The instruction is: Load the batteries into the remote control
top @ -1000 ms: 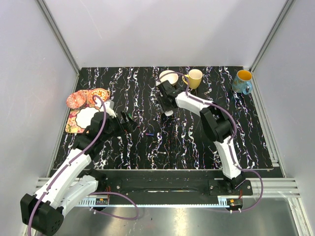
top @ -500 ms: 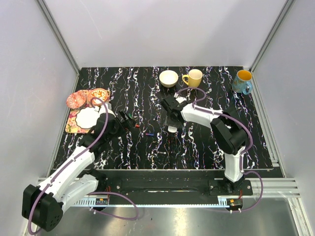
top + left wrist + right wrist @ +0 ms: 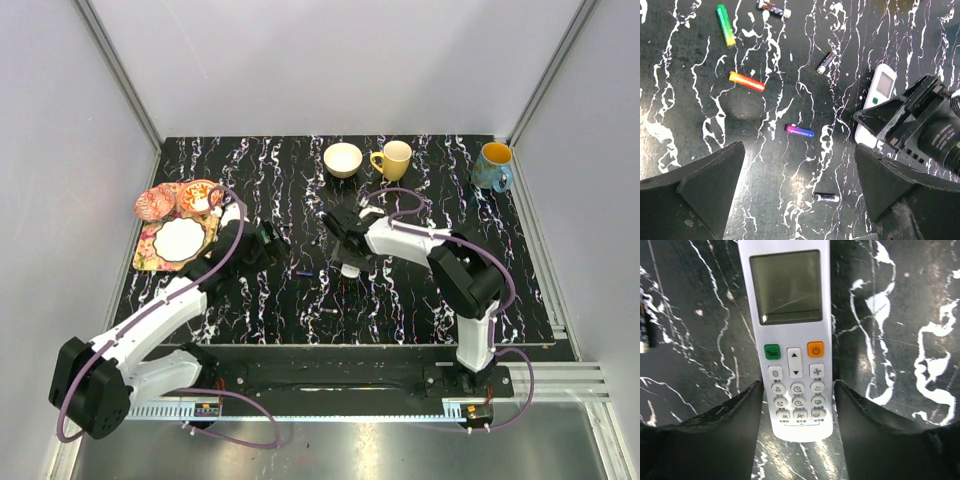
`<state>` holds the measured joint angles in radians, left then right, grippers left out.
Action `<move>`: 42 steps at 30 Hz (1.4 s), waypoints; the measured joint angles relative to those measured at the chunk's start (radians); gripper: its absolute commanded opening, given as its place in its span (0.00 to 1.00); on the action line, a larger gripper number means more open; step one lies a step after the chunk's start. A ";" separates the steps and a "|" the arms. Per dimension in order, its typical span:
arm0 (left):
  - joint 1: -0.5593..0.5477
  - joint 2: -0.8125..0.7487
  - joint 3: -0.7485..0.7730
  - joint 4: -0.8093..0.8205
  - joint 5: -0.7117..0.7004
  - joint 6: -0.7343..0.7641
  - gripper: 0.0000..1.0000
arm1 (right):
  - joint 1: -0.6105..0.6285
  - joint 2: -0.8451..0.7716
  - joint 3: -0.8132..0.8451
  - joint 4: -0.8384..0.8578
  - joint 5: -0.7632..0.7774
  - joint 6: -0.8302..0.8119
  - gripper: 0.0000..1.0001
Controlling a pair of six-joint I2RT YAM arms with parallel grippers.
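Note:
The white remote control (image 3: 795,340) faces up, its grey screen far from the wrist. My right gripper (image 3: 797,405) is shut on its button end, one finger pressed against each long side. From above, that gripper (image 3: 347,248) and remote (image 3: 350,269) sit mid-table. My left gripper (image 3: 268,243) hovers open just to the left, nothing between its fingers (image 3: 705,190). Below it several batteries lie loose: an orange one (image 3: 746,81), a blue-purple one (image 3: 800,131), a green one (image 3: 726,25), a small dark one (image 3: 826,197). The remote (image 3: 880,90) shows beside the right gripper there.
A cream bowl (image 3: 343,159), a yellow mug (image 3: 394,159) and a blue mug (image 3: 492,166) stand along the back. A white plate on a patterned mat (image 3: 178,238) and floral dishes (image 3: 175,198) sit at the left edge.
The right arm has carried the remote from beside the bowl toward the table's middle. The left gripper has shifted a little to the right and stayed open.

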<state>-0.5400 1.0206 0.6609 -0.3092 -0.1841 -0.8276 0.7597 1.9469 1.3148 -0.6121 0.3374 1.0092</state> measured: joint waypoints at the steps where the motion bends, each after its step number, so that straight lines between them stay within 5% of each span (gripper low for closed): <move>1: -0.003 0.018 0.017 -0.003 0.000 0.008 0.98 | 0.000 -0.010 -0.011 -0.002 0.000 0.000 0.87; 3: -0.006 0.054 0.053 -0.011 0.000 0.020 0.99 | 0.001 -0.036 -0.034 -0.010 0.000 -0.011 0.95; 14: -0.039 0.158 0.183 -0.043 0.000 0.129 0.99 | 0.002 -0.282 -0.092 -0.058 0.008 -0.107 1.00; 22: -0.174 0.431 0.422 -0.017 0.019 0.282 0.92 | 0.006 -0.922 -0.410 -0.066 0.182 -0.205 1.00; 27: -0.208 0.702 0.605 -0.023 0.059 0.381 0.93 | 0.007 -1.169 -0.548 -0.062 0.192 -0.245 1.00; 33: -0.278 0.944 0.799 -0.106 0.077 0.472 0.99 | 0.007 -1.284 -0.579 -0.062 0.165 -0.281 1.00; 42: -0.307 1.072 0.935 -0.161 0.071 0.491 0.99 | 0.007 -1.263 -0.579 -0.066 0.138 -0.290 1.00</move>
<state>-0.8474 2.0930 1.5963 -0.4698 -0.1135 -0.3363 0.7666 0.6842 0.7361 -0.6777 0.4755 0.7189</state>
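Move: The remote control's middle lies some 8 cm ahead of the left hand, 21 cm to its right and 11 cm below. The right hand still has its fingers on the sides of the remote's keypad end, so the middle is about 3 cm ahead, 1 cm right and 1 cm below that hand. From the remote's middle, the purple battery is about 14 cm left and 5 cm nearer, and the black battery 10 cm left and 4 cm farther out. The right hand opens wide and lets go of the remote's sides, lifts off, then sweeps up about 17 cm while drawing right and back, its fingers tipping up some 30 degrees, to clear the space over the remote. The left hand, fingers still open, rises slightly as it starts, swings about 22 cm right and some 7 cm forward towards the remote, turning clockwise about 40 degrees with its left side rolling up, then sinks to hover just above the remote without touching it. ##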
